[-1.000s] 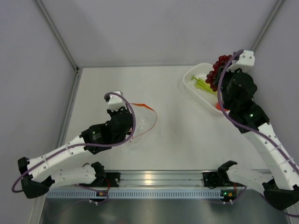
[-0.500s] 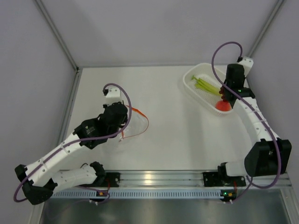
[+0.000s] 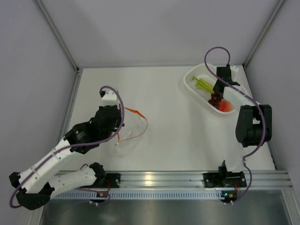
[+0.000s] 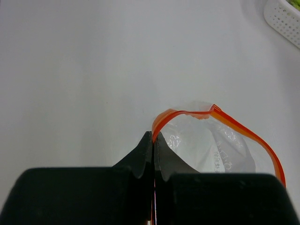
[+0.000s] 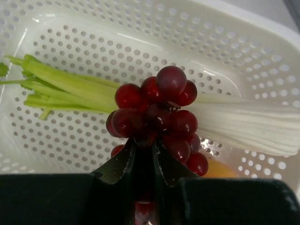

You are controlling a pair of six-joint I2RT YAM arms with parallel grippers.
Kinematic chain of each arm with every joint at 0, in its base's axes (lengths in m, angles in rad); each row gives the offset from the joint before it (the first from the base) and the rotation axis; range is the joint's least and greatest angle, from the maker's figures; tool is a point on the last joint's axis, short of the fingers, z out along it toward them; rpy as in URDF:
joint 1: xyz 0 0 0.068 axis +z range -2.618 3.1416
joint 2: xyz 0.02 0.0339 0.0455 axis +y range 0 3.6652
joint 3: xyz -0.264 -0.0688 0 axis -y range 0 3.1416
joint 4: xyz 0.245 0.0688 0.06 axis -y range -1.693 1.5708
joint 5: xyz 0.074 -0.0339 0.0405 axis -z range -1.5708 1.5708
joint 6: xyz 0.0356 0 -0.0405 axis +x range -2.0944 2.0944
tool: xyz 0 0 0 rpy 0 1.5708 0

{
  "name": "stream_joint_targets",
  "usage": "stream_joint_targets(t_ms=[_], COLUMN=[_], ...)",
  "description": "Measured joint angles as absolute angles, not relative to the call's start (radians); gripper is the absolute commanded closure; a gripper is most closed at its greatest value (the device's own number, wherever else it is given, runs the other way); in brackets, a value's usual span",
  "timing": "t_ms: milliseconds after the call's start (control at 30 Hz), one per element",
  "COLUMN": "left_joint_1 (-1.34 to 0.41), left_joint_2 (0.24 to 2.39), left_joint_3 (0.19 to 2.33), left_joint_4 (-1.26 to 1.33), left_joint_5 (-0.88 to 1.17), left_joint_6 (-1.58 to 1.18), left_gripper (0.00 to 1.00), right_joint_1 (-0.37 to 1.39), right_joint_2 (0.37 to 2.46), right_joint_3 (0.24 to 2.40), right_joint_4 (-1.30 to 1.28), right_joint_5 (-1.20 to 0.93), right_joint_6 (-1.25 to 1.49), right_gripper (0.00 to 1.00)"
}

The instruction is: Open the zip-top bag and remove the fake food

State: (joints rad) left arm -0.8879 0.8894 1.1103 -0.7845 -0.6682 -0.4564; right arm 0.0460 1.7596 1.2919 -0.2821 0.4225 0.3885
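Observation:
The clear zip-top bag (image 3: 129, 136) (image 4: 215, 147) hangs open above the table, and its orange-red zipper strip (image 4: 234, 125) arches up in a loop. My left gripper (image 3: 119, 133) (image 4: 153, 136) is shut on one end of that strip. The fake food is in the white perforated basket (image 3: 189, 83) (image 5: 140, 28). There the green stalk (image 3: 202, 85) (image 5: 70, 86) with its white end lies across the floor, and the orange fruit (image 3: 227, 106) (image 5: 220, 168) sits in a corner. My right gripper (image 3: 216, 95) (image 5: 144, 143) is shut on the dark red grape bunch (image 3: 215, 99) (image 5: 154, 110), low over the stalk.
The basket stands at the back right, close to the right wall. A corner of it shows at the top right of the left wrist view (image 4: 283, 18). Metal frame posts rise at the back corners, and a rail runs along the near edge.
My right arm swung the grape bunch from above the basket's far rim down into the basket. My left arm drew the bag's strip slightly nearer and to the left.

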Motion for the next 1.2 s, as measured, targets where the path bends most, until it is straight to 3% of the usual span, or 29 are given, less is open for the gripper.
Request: stream_joint_targets(t_ms=[67,200,233,400,433,500,800,1100,1200], left_joint_1=[-0.888,-0.888,-0.888,-0.878,-0.867,-0.836,-0.646,-0.631,-0.631], left_joint_2=[0.876,0.864,0.864,0.891,0.902,0.928,1.024,1.246,1.363], left_joint_3=[1.11,1.106,1.102,1.09,1.09,1.09,1.108,1.317,1.375], left_joint_4=[-0.786,-0.786,-0.787,-0.788,-0.788,-0.788,-0.8,-0.831,-0.832], left_joint_5=[-0.674,-0.703,-0.719,-0.821,-0.831,-0.845,-0.86,-1.011,-1.049], left_joint_6=[-0.442,-0.43,-0.43,-0.44,-0.443,-0.447,-0.455,-0.485,-0.497], left_gripper=[1.0,1.0,1.0,1.0,1.0,1.0,1.0,1.0,0.95], right_joint_1=[0.044,0.042,0.041,0.041,0.041,0.041,0.043,0.159,0.184], right_joint_2=[1.799,1.837,1.838,1.824,1.812,1.781,1.503,1.119,0.998], right_joint_3=[1.307,1.345,1.357,1.4,1.404,1.415,1.421,1.203,1.105], right_joint_4=[-0.288,-0.333,-0.345,-0.376,-0.388,-0.421,-0.477,-0.463,-0.477], right_joint_5=[0.392,0.349,0.337,0.31,0.308,0.308,0.252,0.253,0.279], right_joint_6=[0.401,0.424,0.426,0.438,0.437,0.434,0.383,0.359,0.361], right_gripper=[0.67,0.47,0.36,0.25,0.12,0.01,0.01,0.01,0.01])
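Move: The right gripper holds the grapes just inside the white basket, whose middle is about 1 cm ahead, 2 cm to its left and 5 cm below. The celery's middle lies some 2 cm ahead, dead centre sideways and 6 cm below; the peach is about 7 cm back, 4 cm right and 6 cm below. The left gripper already holds the emptied bag: clear table is roughly 10 cm ahead, 7 cm left and 20 cm below, the basket 23 cm ahead, 45 cm right and 20 cm below. Lower the right gripper a last 2 cm or so and open it wide to let go of the grapes, then lift it nearly 20 cm, draw back about 14 cm with some drift left, and tip the fingers up. Meanwhile keep the left gripper shut on the bag's orange zip edge, swinging it left, then forward over clear table, turning some 30 degrees counter-clockwise. ##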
